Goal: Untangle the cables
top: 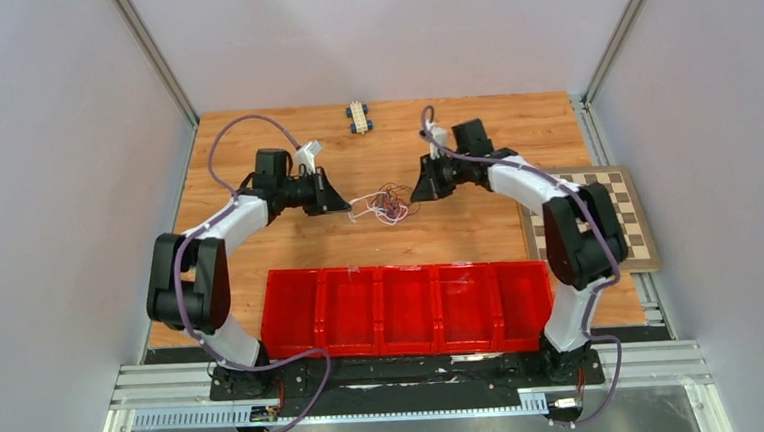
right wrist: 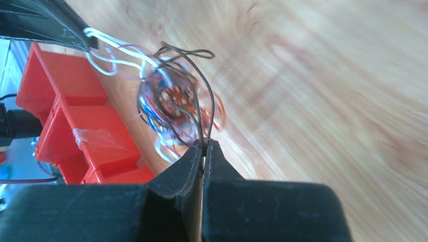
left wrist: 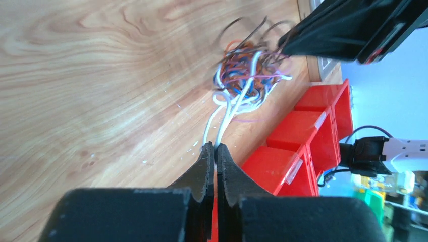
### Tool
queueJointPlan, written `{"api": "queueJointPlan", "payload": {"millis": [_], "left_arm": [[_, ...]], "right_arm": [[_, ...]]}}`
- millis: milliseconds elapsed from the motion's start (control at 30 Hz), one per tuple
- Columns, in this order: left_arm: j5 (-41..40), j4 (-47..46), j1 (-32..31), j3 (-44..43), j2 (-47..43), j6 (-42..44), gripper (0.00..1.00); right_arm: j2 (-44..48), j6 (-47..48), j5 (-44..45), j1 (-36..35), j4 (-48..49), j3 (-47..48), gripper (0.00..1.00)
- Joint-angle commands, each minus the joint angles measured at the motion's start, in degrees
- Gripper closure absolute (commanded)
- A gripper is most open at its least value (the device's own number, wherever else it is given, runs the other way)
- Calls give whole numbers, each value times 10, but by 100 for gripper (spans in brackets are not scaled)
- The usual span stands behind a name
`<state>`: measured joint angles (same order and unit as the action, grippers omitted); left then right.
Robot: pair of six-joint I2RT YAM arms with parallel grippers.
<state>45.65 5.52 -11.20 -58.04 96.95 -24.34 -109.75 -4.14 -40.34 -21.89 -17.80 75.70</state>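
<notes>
The cables (top: 387,205) form a small multicoloured knot of black, white, orange and blue-purple wires at the middle of the wooden table, between my two grippers. My left gripper (top: 347,207) is shut on the white cable (left wrist: 221,118), which runs from its tips (left wrist: 215,146) to the knot (left wrist: 246,75). My right gripper (top: 415,196) is shut on the black cable (right wrist: 208,108), pinched at its tips (right wrist: 204,144), with the knot (right wrist: 171,108) just beyond. Each wrist view shows the other gripper at the knot's far side.
A row of red bins (top: 404,308) lies along the near side of the table, close below the knot. A small blue and cream toy car (top: 358,116) stands at the far edge. A chessboard (top: 608,212) lies at the right.
</notes>
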Motion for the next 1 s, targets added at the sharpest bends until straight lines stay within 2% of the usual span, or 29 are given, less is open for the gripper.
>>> {"api": "queueJointPlan", "payload": {"millis": [0,233,400,733,967], "left_arm": [[-35,65,36,12,-72,63,100],[-83,157,137,2,-126,124,100],[-134,219,181,-2,-140,180,100],[-256,259,256,15,-128,238,100],[-338,252,285,14,-98,243,100]], "right_arm": [[87,75,45,60,-54,-26,100],[139,154,112,146,-122,-58,100],[158,193,155,195,-140,-67,100],[177,222,209,271,-142,-71,100],[177,231,204,302,-143,-48,100]]}}
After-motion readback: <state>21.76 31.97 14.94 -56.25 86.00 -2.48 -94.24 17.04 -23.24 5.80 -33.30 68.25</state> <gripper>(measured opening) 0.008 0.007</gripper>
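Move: The cable tangle hangs between the closed hands: about 10 cm right of the left hand and level with it in reach, some 6 cm left and 1 cm back of the right hand, roughly 3 cm below both. From the right hand, the chessboard's middle lies about 42 cm right and 5 cm back; the red bin row's middle is 24 cm back and 2 cm left. Still pinching white and black cables, the hands pull apart, left about 23 cm leftward, right 25 cm rightward. ##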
